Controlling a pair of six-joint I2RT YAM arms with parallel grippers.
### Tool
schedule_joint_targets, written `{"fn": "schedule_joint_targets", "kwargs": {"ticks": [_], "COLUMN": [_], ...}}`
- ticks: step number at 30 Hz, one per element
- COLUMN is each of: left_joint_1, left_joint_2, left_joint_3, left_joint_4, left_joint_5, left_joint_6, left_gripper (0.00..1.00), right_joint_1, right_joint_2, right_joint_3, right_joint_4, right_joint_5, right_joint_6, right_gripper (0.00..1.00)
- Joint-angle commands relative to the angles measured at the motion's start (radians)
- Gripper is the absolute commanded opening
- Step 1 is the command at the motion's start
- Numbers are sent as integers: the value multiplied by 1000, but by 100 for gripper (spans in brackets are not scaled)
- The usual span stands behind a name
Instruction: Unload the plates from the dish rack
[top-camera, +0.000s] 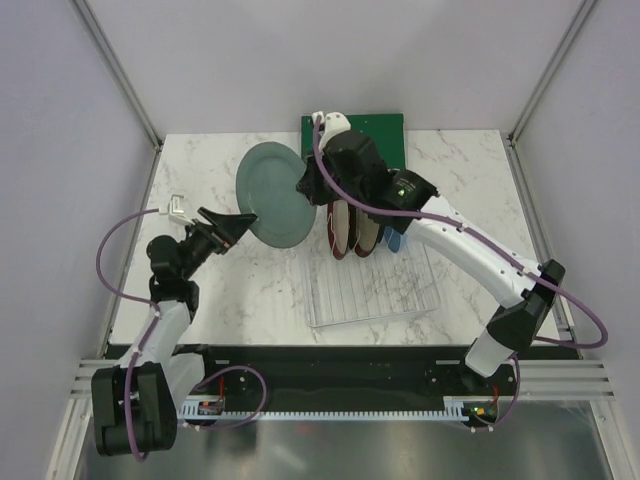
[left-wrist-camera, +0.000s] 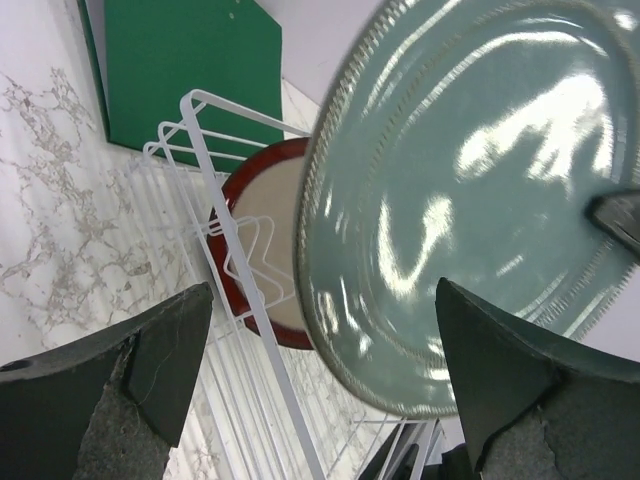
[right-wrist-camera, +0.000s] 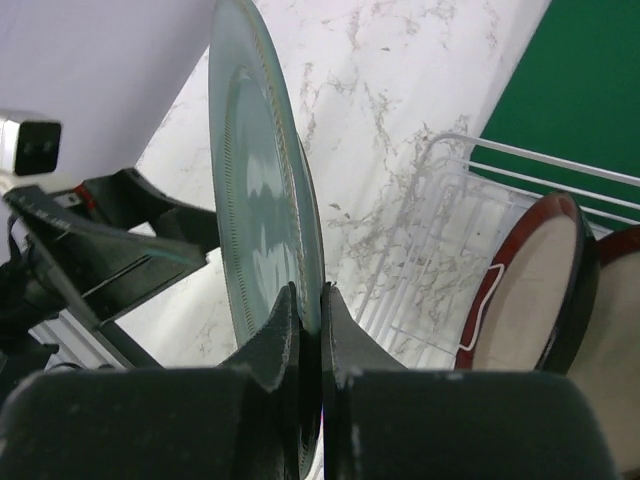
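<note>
The grey-green plate (top-camera: 272, 195) hangs on edge above the table, left of the dish rack (top-camera: 372, 288). My right gripper (top-camera: 311, 186) is shut on its right rim, and the right wrist view shows the rim pinched between the fingers of the right gripper (right-wrist-camera: 310, 300). My left gripper (top-camera: 237, 221) stands open at the plate's lower left edge. In the left wrist view the plate (left-wrist-camera: 470, 200) fills the space between and beyond the fingers of the left gripper (left-wrist-camera: 322, 300), with neither finger seen touching it. Two red-brown plates (top-camera: 350, 230) and a light blue plate (top-camera: 393, 241) stand in the rack.
A flat dark green board (top-camera: 385, 133) lies behind the rack at the table's far edge. The small white object (top-camera: 177, 206) near the left edge is part of my left arm. The rack's raised wire rail (left-wrist-camera: 225, 215) runs close under the hanging plate.
</note>
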Motion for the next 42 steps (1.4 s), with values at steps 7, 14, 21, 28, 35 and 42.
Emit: {"fn": "schedule_joint_targets", "kwargs": {"ticks": [7,14,21,28,35,42], "left_joint_1": [12,14,14,15,14,14], "left_joint_2": [76,258,375,422,427,450], "left_joint_3": [-44,-11,-14,60,81,127], "left_joint_4": [348,529,609,597,595,534], "left_joint_5": [-49,-29,-53,-38,-41,-4], "left_joint_6": [-70,-106,-123,-101,-106,-92], "left_gripper": [100,100,99,88,52,2], "right_joint_1": [-317,-366,-375,-377,-375,-375], "right_joint_2": [47,131,145,147,117,107], "right_joint_3": [-162,-293,-295,-339,-354,-384], "right_joint_4": [419,816,863,852,824,812], "right_joint_5": [-579,-845,-859,-876,-865,-871], "right_joint_6": [303,543,569,557,538,514], "right_gripper": [0,0,0,0,0,0]}}
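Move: The left hand waits open, with the grey-green plate's middle about 4 cm ahead, 7 cm to its right and 6 cm above it. The right hand already holds the plate by its right side; the left gripper that it is being brought to lies roughly 13 cm left, 1 cm back and 12 cm below. From the right hand, the nearest brown-rimmed plate is about 9 cm ahead, 6 cm right and 22 cm down, and the rack's middle 6 cm ahead, 14 cm right and 29 cm down. The left fingers close on the plate's left rim and pinch it, after that hand has gone about 6 cm forward with a small dip and rise. The right hand, keeping its pinch, swings forward and right, then sweeps back left while sinking, ending some 8 cm forward and 10 cm lower, its left side rolled up and its fingertips tipped down, to offer the free rim. ##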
